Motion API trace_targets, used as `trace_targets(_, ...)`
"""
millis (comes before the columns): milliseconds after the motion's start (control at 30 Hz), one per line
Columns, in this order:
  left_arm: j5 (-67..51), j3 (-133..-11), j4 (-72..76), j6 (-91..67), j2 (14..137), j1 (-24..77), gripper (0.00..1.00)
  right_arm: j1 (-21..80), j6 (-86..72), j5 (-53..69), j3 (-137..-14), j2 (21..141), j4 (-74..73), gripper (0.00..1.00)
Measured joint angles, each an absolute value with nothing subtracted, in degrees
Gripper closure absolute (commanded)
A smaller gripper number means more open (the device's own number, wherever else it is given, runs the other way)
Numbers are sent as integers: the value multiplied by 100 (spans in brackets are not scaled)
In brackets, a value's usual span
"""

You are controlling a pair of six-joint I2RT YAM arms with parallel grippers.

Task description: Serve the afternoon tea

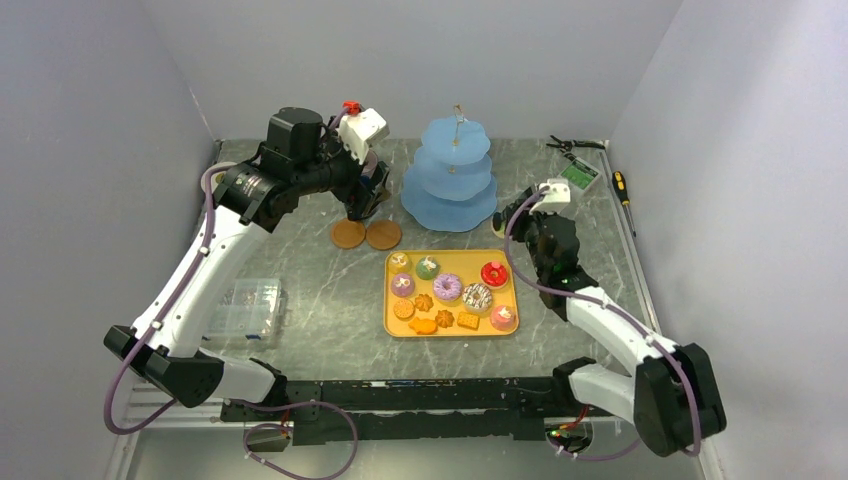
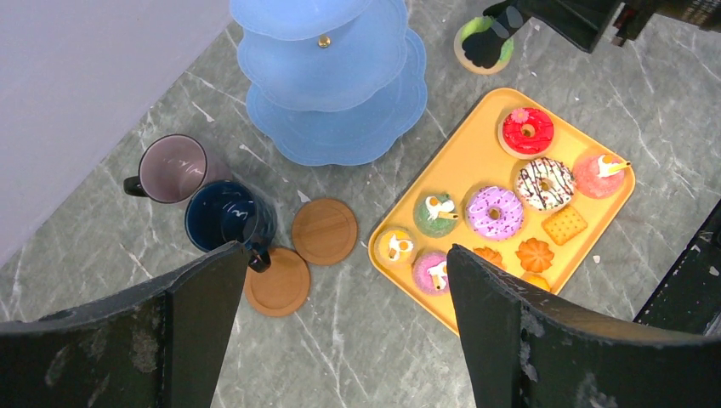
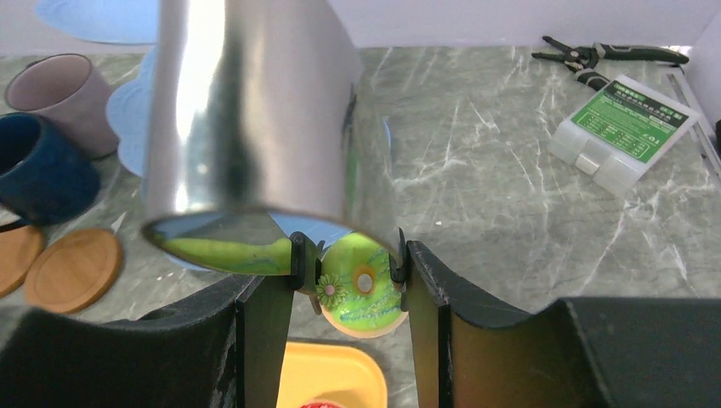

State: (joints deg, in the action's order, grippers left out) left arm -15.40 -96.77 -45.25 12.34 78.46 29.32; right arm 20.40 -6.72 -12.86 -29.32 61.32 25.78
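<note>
My right gripper (image 3: 344,285) pinches a green doughnut (image 3: 366,293) just above the table, right of the light-blue three-tier stand (image 1: 450,180). The same doughnut (image 2: 483,47) shows in the left wrist view. More doughnuts, cupcakes and orange biscuits lie on the yellow tray (image 1: 452,254). High over two brown coasters (image 1: 348,234) (image 1: 383,234), my left gripper (image 2: 344,255) hangs open and empty. A dark-blue mug (image 2: 228,217) and a mauve mug (image 2: 173,167) stand beside the coasters, left of the stand.
A clear plastic box (image 1: 240,305) sits at the left. At the back right lie a green-labelled box (image 1: 578,175), pliers (image 1: 570,145) and a screwdriver (image 1: 622,187). Walls close in the table on three sides.
</note>
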Motion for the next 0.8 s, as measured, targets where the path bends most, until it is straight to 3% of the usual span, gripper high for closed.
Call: trace_targets(800, -1540, -9581, -4440, 1282, 7655, 2932, 7, 1503, -821, -521, -4300, 9011, 4193, 53)
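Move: My right hand holds the green donut. The cake stand's bottom tier has its middle about 14 cm ahead, 11 cm to the left and 4 cm lower; the middle tier stands above it, its middle equally far ahead and left and some 5 cm above my hand. The red donut on the tray lies about 9 cm back, 4 cm left and 7 cm below. From my left hand, the bottom tier is roughly 13 cm ahead, 14 cm right and 21 cm down. I keep the green donut pinched in my right fingers and carry it forward about 10 cm, away from the tray, up to the right-hand side of the cake stand's bottom tier. On the way I sink some 2 cm, bearing slightly left after a tiny drift right, with the fingers staying nearly level. ##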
